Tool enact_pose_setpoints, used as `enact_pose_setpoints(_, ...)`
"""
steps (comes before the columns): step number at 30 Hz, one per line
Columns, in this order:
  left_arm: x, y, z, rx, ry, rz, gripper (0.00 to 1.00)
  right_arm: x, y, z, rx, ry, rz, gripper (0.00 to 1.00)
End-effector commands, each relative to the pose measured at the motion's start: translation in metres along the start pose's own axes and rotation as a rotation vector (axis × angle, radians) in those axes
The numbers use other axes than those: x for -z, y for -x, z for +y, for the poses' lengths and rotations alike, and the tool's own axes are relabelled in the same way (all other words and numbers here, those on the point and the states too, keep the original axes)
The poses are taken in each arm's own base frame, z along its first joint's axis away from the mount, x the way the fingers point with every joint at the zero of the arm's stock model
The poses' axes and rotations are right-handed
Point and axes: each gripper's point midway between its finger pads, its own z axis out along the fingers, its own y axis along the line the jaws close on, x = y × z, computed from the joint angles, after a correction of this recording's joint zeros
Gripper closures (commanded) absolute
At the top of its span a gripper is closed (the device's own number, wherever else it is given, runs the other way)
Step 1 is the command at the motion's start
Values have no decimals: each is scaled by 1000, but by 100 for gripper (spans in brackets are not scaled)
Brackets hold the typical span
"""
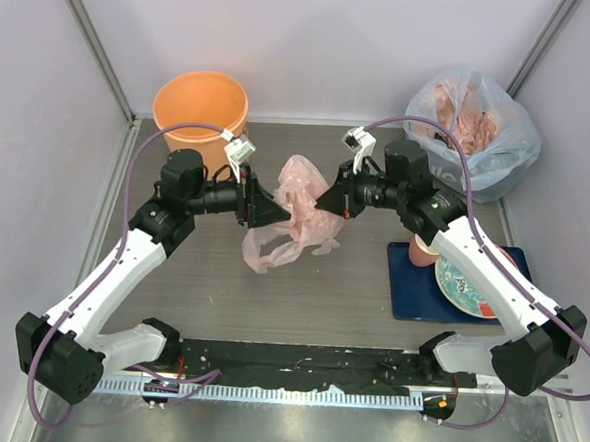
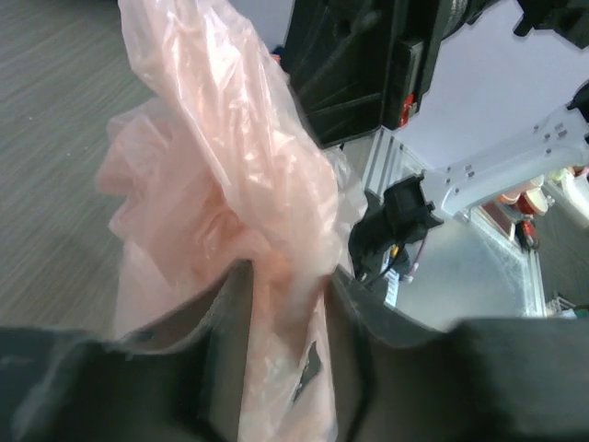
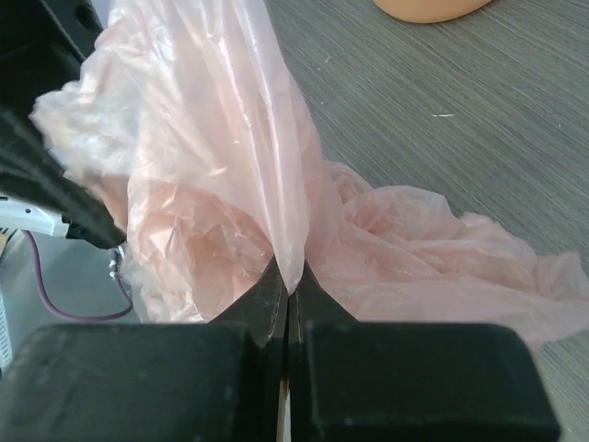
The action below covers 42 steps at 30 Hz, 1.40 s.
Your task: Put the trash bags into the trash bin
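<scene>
The pale-pink trash bag (image 1: 297, 219) hangs crumpled between my two grippers above the middle of the table, its lower folds clear of the surface. My right gripper (image 1: 323, 204) is shut on a fold of the bag (image 3: 202, 157), the film pinched between the tips (image 3: 291, 281). From the other side, my left gripper (image 1: 278, 214) is partly open, closing on a strip of the bag (image 2: 221, 166). The orange trash bin (image 1: 201, 105) stands upright at the back left, behind the left arm; its base shows in the right wrist view (image 3: 428, 7).
A bluish-clear sack (image 1: 473, 127) stuffed with pink plastic sits at the back right. A blue mat (image 1: 411, 288) at the right carries a patterned plate (image 1: 461, 286) and a small pink cup (image 1: 423, 252), partly under the right arm. Side walls close in the table.
</scene>
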Motion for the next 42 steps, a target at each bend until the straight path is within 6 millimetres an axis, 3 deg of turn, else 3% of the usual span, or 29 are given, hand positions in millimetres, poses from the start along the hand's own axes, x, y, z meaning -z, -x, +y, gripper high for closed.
enact_pose_setpoints(1, 5, 27, 0, -113, 58, -43, 77, 5, 11, 7, 59, 16, -26, 99)
enact_pose_setpoints(3, 17, 43, 3, -167, 104, -75, 100, 9, -3, 0, 127, -5, 29, 99)
enact_pose_setpoints(5, 30, 61, 2, -227, 134, -115, 100, 11, -17, -8, 196, -18, 87, 99)
enact_pose_setpoints(7, 35, 66, -6, -277, 128, -89, 100, 15, -39, -20, 307, -21, 190, 99)
enact_pose_setpoints(9, 38, 57, -3, -331, 135, -29, 100, 17, -54, -30, 352, -22, 294, 99)
enact_pose_setpoints(16, 50, 34, 19, -448, 217, 115, 100, 11, -53, -51, 533, 34, 445, 99)
enact_pose_setpoints(17, 58, 38, 29, -474, 302, 106, 100, 11, -42, -55, 596, 36, 444, 99)
enact_pose_setpoints(18, 63, 38, 36, -501, 349, 108, 100, 9, -51, -63, 589, 52, 501, 99)
enact_pose_setpoints(20, 81, 35, 57, -597, 485, 137, 100, 9, -35, -72, 652, 56, 507, 99)
enact_pose_setpoints(21, 86, 30, 62, -623, 511, 162, 100, 4, -37, -81, 644, 55, 535, 95)
enact_pose_setpoints(23, 86, 10, 61, -616, 466, 214, 100, -4, -17, -87, 673, 30, 496, 77)
enact_pose_setpoints(24, 84, 3, 57, -586, 435, 225, 100, -14, -6, -91, 650, 3, 462, 55)
enact_pose_setpoints(27, 72, -26, 55, -328, 390, 236, 100, -36, 34, -103, 499, -135, 351, 20)
enact_pose_setpoints(28, 71, -48, 67, -227, 415, 262, 100, -39, 45, -109, 453, -186, 318, 20)
enact_pose_setpoints(30, 68, -63, 82, -60, 483, 215, 100, -32, 53, -118, 352, -263, 266, 20)
enact_pose_setpoints(31, 69, -86, 93, -3, 509, 225, 100, -30, 33, -124, 255, -292, 285, 20)
enact_pose_setpoints(32, 66, -84, 97, 41, 531, 181, 100, -16, 45, -118, 247, -319, 214, 19)
enact_pose_setpoints(33, 67, -88, 105, 60, 566, 167, 100, -5, 41, -121, 211, -352, 192, 18)
enact_pose_setpoints(34, 71, -96, 115, 81, 617, 165, 100, -2, 7, -126, 113, -360, 230, 17)
enact_pose_setpoints(35, 72, -97, 119, 90, 635, 159, 100, 15, 13, -113, 109, -369, 169, 17)
enact_pose_setpoints(36, 73, -98, 121, 104, 648, 157, 100, 22, 1, -113, 71, -379, 172, 16)
enact_pose_setpoints(37, 73, -101, 123, 114, 657, 162, 100, 25, -31, -115, -7, -382, 216, 16)
enact_pose_setpoints(38, 73, -101, 123, 119, 655, 160, 100, 37, -32, -99, -23, -354, 180, 15)
enact_pose_setpoints(39, 72, -104, 123, 139, 649, 162, 100, 40, -43, -95, -61, -346, 182, 15)
enact_pose_setpoints(40, 69, -105, 120, 153, 629, 163, 100, 42, -69, -94, -107, -337, 215, 15)
enact_pose_setpoints(42, 66, -107, 119, 181, 613, 168, 100, 46, -83, -77, -162, -284, 198, 15)
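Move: The pink trash bag hangs bunched between the hands: its middle is about 2 cm to the left hand's right and 4 cm below it, with the left fingers open around its edge. The trash bin stands roughly 27 cm ahead of that hand, 19 cm left and 20 cm below. From the right hand, which already pinches the bag, the bag's middle is some 2 cm back, 4 cm left and 4 cm below; the pink cup is about 4 cm ahead, 28 cm right and 25 cm below. The left fingers shut on the bag's edge; after a brief rise that hand draws the bag about 10 cm left, then drops quickly towards the table to end some 16 cm lower, fingertips tipping down. The right hand keeps its pinch while sinking and tilting down, swings forward about 11 cm while opening to let go, then retreats right and back, fingers wide. ##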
